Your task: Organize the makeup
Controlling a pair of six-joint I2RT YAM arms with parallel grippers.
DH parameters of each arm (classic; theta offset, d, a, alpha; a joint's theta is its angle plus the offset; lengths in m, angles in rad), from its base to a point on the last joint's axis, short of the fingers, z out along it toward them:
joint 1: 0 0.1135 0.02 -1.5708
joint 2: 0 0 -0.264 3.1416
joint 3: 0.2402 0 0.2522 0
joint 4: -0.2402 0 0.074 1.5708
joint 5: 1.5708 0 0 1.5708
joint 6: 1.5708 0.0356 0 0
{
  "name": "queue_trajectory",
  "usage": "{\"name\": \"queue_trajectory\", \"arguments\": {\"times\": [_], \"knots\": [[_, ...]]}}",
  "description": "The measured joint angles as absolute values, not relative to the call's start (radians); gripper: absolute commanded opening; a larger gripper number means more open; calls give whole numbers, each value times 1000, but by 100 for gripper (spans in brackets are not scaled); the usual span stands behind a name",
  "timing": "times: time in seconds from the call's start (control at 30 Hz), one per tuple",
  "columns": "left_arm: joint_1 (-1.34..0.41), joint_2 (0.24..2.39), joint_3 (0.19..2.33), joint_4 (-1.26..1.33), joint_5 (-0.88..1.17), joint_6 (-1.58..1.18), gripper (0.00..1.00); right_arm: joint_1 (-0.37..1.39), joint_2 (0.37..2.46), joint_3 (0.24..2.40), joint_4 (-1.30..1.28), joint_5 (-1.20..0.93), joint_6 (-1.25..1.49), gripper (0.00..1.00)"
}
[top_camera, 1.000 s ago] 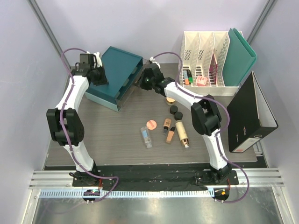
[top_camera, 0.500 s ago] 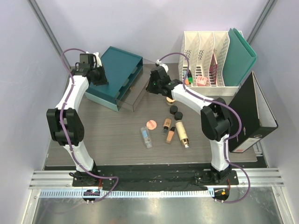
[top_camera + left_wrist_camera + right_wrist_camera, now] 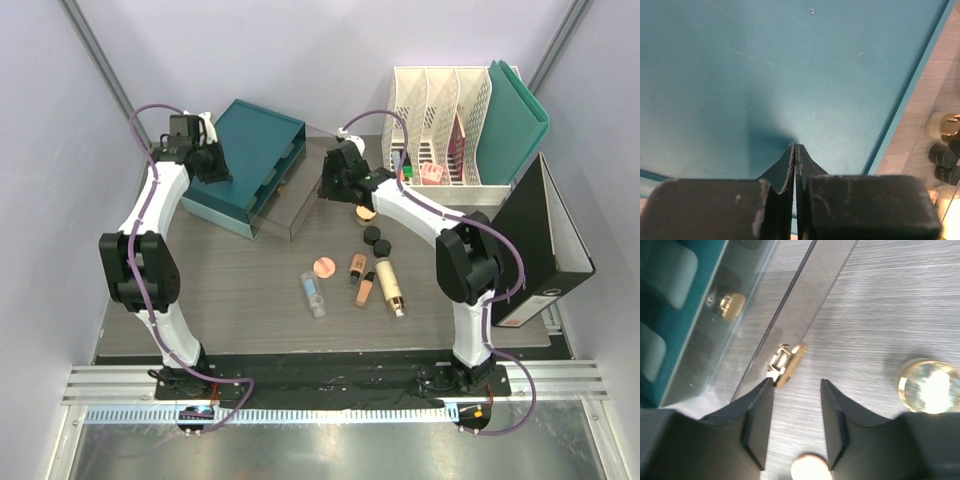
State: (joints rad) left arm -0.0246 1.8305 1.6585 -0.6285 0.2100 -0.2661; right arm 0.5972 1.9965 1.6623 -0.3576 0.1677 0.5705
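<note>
The makeup lies loose on the table: a round pink compact (image 3: 324, 266), a clear tube (image 3: 313, 295), peach (image 3: 364, 289), tan (image 3: 357, 266) and cream (image 3: 391, 289) bottles, two black jars (image 3: 377, 241) and a tan jar (image 3: 366, 214). A teal drawer box (image 3: 250, 160) has its clear drawer (image 3: 290, 208) pulled out. My right gripper (image 3: 797, 385) is open, just behind the drawer's gold knob (image 3: 785, 361), holding nothing. My left gripper (image 3: 795, 147) is shut, tips resting on the teal box top (image 3: 790, 65).
White file holders (image 3: 440, 110) with markers and a teal folder (image 3: 515, 120) stand at the back right. A black binder (image 3: 535, 245) lies along the right edge. A second gold knob (image 3: 732, 305) shows on the lower drawer.
My right gripper drew the clear drawer out toward the right, then opened and let go of the knob. The left arm has not moved.
</note>
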Motion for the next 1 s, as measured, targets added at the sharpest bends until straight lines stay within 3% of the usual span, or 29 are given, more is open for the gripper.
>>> {"name": "queue_trajectory", "arguments": {"times": [0.3,0.53,0.77,1.0], "knots": [[-25,1828,1657,-628,213,-277,1,582,1854,1638,-522,226,422,66],[-23,1823,1643,-614,224,-281,1,580,1687,1459,-672,266,363,77],[-23,1820,1631,-601,262,-281,2,576,1596,1215,-776,233,377,77],[-23,1820,1623,-593,300,-281,3,574,1600,1120,-801,181,422,71]]}}
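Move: The cream tube lies about 21 cm back and 14 cm to the right of the right hand, roughly 12 cm lower; the pulled-out drawer's knob sits right at its left fingertip. Of the two black jars, the nearer to the tube is some 11 cm back and 13 cm right of the hand, the other 8 back and 11 right; the short foundation bottle is about 21 back and 9 right. From the left hand the tube lies roughly 23 cm back and 32 cm right. The right hand comes free of the open drawer's knob, first going right and about 3.5 cm up, then sweeping back, right and down past the black jars to above the cream tube, ending some 19 cm back, 15 cm right and 8 cm lower. On the way its fingers spread from half to about three-quarters open while the wrist tips some 25 degrees further down and rolls about as much, right side rising, as the shut left fingers stay on the cabinet's top, drifting 1.5 cm right. ##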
